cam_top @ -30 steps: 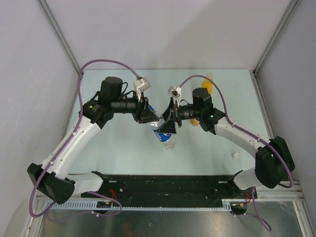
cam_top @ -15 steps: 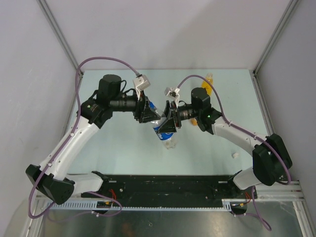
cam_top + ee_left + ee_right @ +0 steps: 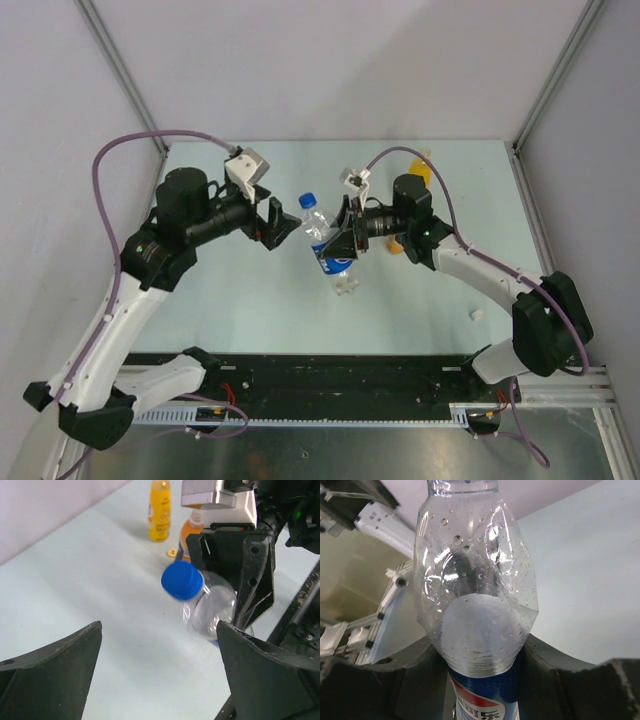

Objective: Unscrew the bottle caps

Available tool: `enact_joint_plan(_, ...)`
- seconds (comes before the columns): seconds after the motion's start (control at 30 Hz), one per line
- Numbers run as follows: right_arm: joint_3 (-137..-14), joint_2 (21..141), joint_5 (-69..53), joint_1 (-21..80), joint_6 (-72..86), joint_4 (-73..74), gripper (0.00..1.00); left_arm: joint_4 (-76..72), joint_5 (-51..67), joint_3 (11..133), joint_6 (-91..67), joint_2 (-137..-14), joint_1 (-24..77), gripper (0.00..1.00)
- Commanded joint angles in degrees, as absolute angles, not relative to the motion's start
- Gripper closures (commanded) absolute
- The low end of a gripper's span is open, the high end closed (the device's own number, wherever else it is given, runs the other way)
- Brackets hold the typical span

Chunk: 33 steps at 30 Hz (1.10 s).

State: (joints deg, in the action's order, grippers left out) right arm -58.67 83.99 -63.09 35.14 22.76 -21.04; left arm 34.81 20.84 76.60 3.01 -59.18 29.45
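The clear water bottle [image 3: 328,247] with a blue label leans over the table's middle, its blue cap [image 3: 308,201] on its neck. My right gripper [image 3: 342,243] is shut on its body; in the right wrist view both fingers [image 3: 560,680] press the bottle [image 3: 479,605] just above the label. My left gripper [image 3: 283,223] hangs open a short way left of the cap, touching nothing. In the left wrist view the blue cap [image 3: 182,580] sits ahead of the wide-apart jaws of the left gripper [image 3: 157,680].
A tall yellow bottle [image 3: 160,510] stands at the back, a short orange bottle [image 3: 192,532] in front of it, half hidden by the right wrist. A loose yellow cap [image 3: 171,553] lies beside them. A white cap [image 3: 477,314] lies near the right arm.
My left gripper let go of the blue cap, opened wide and drew back to the left. My right gripper closed on the bottle's body. The cap stays on the bottle.
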Motion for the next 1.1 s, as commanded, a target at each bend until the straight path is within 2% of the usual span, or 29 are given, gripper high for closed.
enact_joint_plan(0.0, -61.1, 80.1, -57.3, 32.6, 24.5, -22.0, 0.55, 33.5, 14.8, 75.9, 2.3, -56.4, 29.5, 0.01)
enact_joint_plan(0.23, -61.0, 74.5, -48.3, 27.1, 31.8, -23.2, 0.55, 32.2, 20.6, 75.0, -1.8, -57.0, 29.5, 0.01)
enact_joint_plan(0.47, -61.1, 68.6, -40.9, 24.9, 35.5, -23.5, 0.52, 20.8, 31.5, 71.1, -8.6, -57.5, 29.7, 0.01)
enact_joint_plan(0.63, -61.1, 67.0, -39.8, 24.4, 38.7, -25.4, 0.52, 6.7, 39.2, 66.8, -16.4, -58.8, 30.2, 0.01)
enact_joint_plan(0.87, -61.0, 67.2, -40.3, 24.3, 43.5, -28.7, 0.52, -9.1, 42.1, 63.1, -22.5, -63.1, 33.1, 0.01)
enact_joint_plan(1.07, -61.0, 66.6, -40.4, 24.3, 45.1, -29.9, 0.52, -12.2, 42.2, 64.0, -23.0, -67.7, 36.8, 0.01)
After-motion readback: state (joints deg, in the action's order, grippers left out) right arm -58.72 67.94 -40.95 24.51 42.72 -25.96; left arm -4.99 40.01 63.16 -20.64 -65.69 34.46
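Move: The blue cap of the bottle in the right gripper is about 4 cm to the right of the left hand, 2 cm ahead of it and some 2 cm above. From the right hand, closed on the body, the cap sits roughly 5 cm forward, 2 cm left and 9 cm up. The orange bottle stands about 14 cm right of the right hand and 2 cm ahead; the yellow bottle is 19 cm right and 15 cm ahead, both some 15 cm lower. Still gripping the blue-capped bottle by its body, the right hand carries it up about 12 cm, with some 8 cm to the right and 6 cm forward, turning clockwise some 30 degrees. The open left hand bobs up slightly, then follows to the right about 10 cm, rolling and swinging clockwise, until its fingers face the bottle's lower part; no touch can be seen. ##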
